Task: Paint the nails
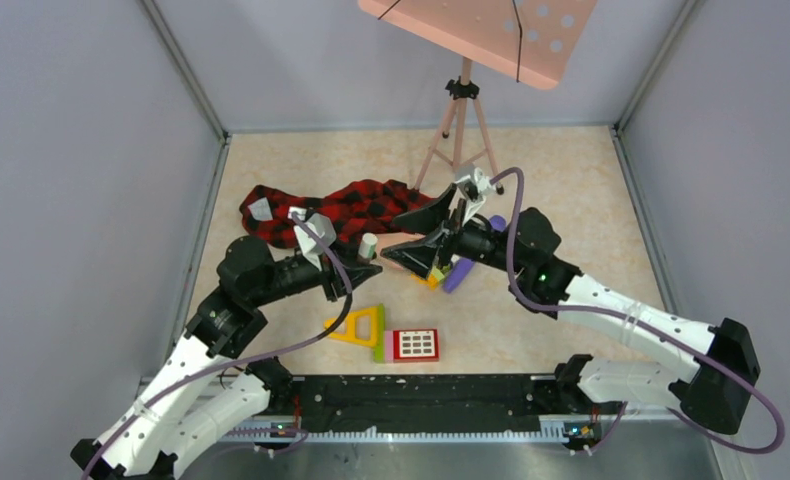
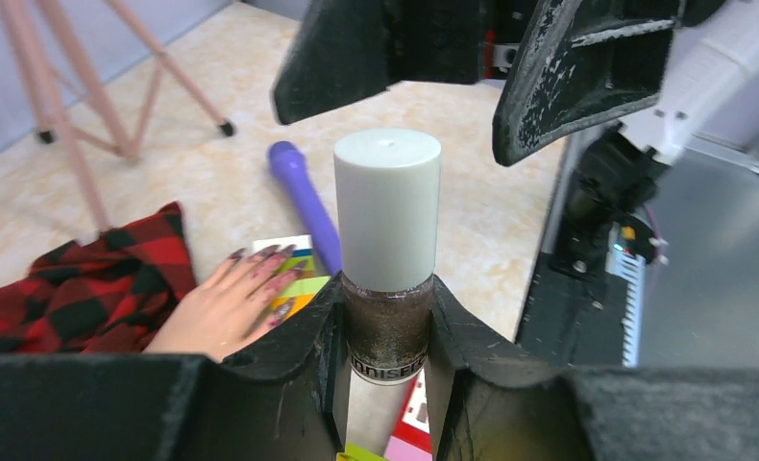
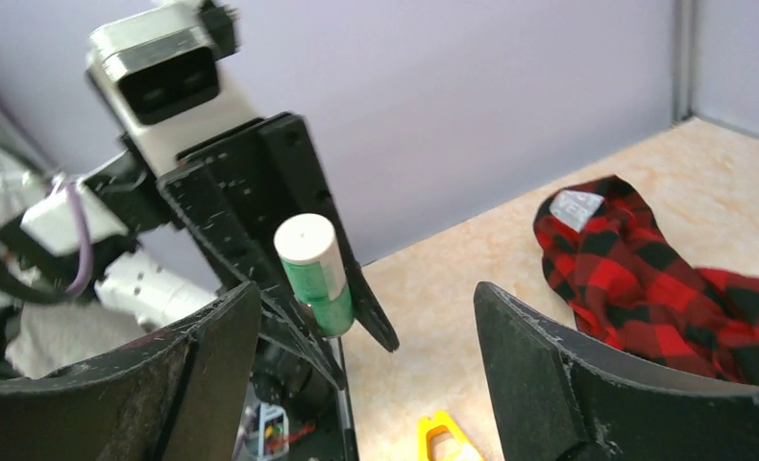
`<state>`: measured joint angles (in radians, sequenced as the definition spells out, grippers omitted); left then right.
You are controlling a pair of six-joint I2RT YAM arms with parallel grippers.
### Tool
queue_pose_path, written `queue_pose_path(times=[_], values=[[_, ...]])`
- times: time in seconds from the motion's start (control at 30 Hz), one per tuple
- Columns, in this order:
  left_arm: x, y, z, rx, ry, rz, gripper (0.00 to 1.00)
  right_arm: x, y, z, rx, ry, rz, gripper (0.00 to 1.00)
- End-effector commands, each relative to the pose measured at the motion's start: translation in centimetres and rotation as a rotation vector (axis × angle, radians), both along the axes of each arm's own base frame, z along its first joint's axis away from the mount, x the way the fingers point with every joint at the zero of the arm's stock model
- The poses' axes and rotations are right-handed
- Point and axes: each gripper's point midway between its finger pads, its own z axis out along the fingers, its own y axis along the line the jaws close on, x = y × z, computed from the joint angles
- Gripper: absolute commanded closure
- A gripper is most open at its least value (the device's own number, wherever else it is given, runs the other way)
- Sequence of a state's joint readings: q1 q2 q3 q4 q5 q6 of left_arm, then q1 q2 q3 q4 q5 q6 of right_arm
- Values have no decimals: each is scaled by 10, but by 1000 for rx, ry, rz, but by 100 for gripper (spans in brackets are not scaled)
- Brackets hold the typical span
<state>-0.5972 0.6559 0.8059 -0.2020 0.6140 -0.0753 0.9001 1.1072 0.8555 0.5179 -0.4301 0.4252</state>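
Observation:
My left gripper [image 2: 387,309] is shut on the dark glass body of a small nail polish bottle [image 2: 387,327] and holds it upright; its pale cap [image 2: 387,206] is on. My right gripper [image 1: 418,237] is open just beyond the bottle [image 1: 368,245], with its fingers [image 2: 577,77] spread above and behind the cap and nothing between them. The flesh-coloured mannequin hand [image 2: 217,309] lies flat to the right of the bottle. Its dark purplish nails [image 2: 272,261] point toward a purple stick, and its red-and-black plaid sleeve [image 1: 341,210] trails back left.
A purple stick [image 1: 461,272] lies beside the hand on coloured cards. A yellow triangular toy [image 1: 359,325] and a red-and-white keypad toy [image 1: 415,344] sit near the front rail. A pink tripod stand [image 1: 461,110] rises at the back, and grey walls enclose the table.

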Motion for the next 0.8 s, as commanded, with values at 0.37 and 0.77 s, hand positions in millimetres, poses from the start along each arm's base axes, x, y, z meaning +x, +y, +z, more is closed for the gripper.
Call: queue_pose_path(times=[0.37, 0.77], values=[[52, 25, -3, 31, -1, 320, 100, 30, 22, 27, 72, 137, -199, 36], [53, 24, -6, 40, 11, 314, 100, 36, 53, 14, -9, 177, -187, 51]])
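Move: The nail polish cap, upright on the bottle that the left fingers still grip, is some 4 cm to the right hand's left, about 1 cm back and at its height; it is about 3 cm straight above the left hand's point. From the right hand, the fake hand lies roughly 13 cm ahead, level sideways, the plaid sleeve about 22 ahead and 16 left, and the yellow toy about 6 back and 10 left, all some 22 cm lower. The bottle, still pinched by the left fingers, is carried about 5 cm forward and a little left, sinking slightly and swinging some 20 degrees counter-clockwise. The right hand follows towards its cap, first forward, then mostly left, about 6 cm in all; it tips down and turns clockwise while its wide-open fingers close to about half, around the cap without yet clamping it. ##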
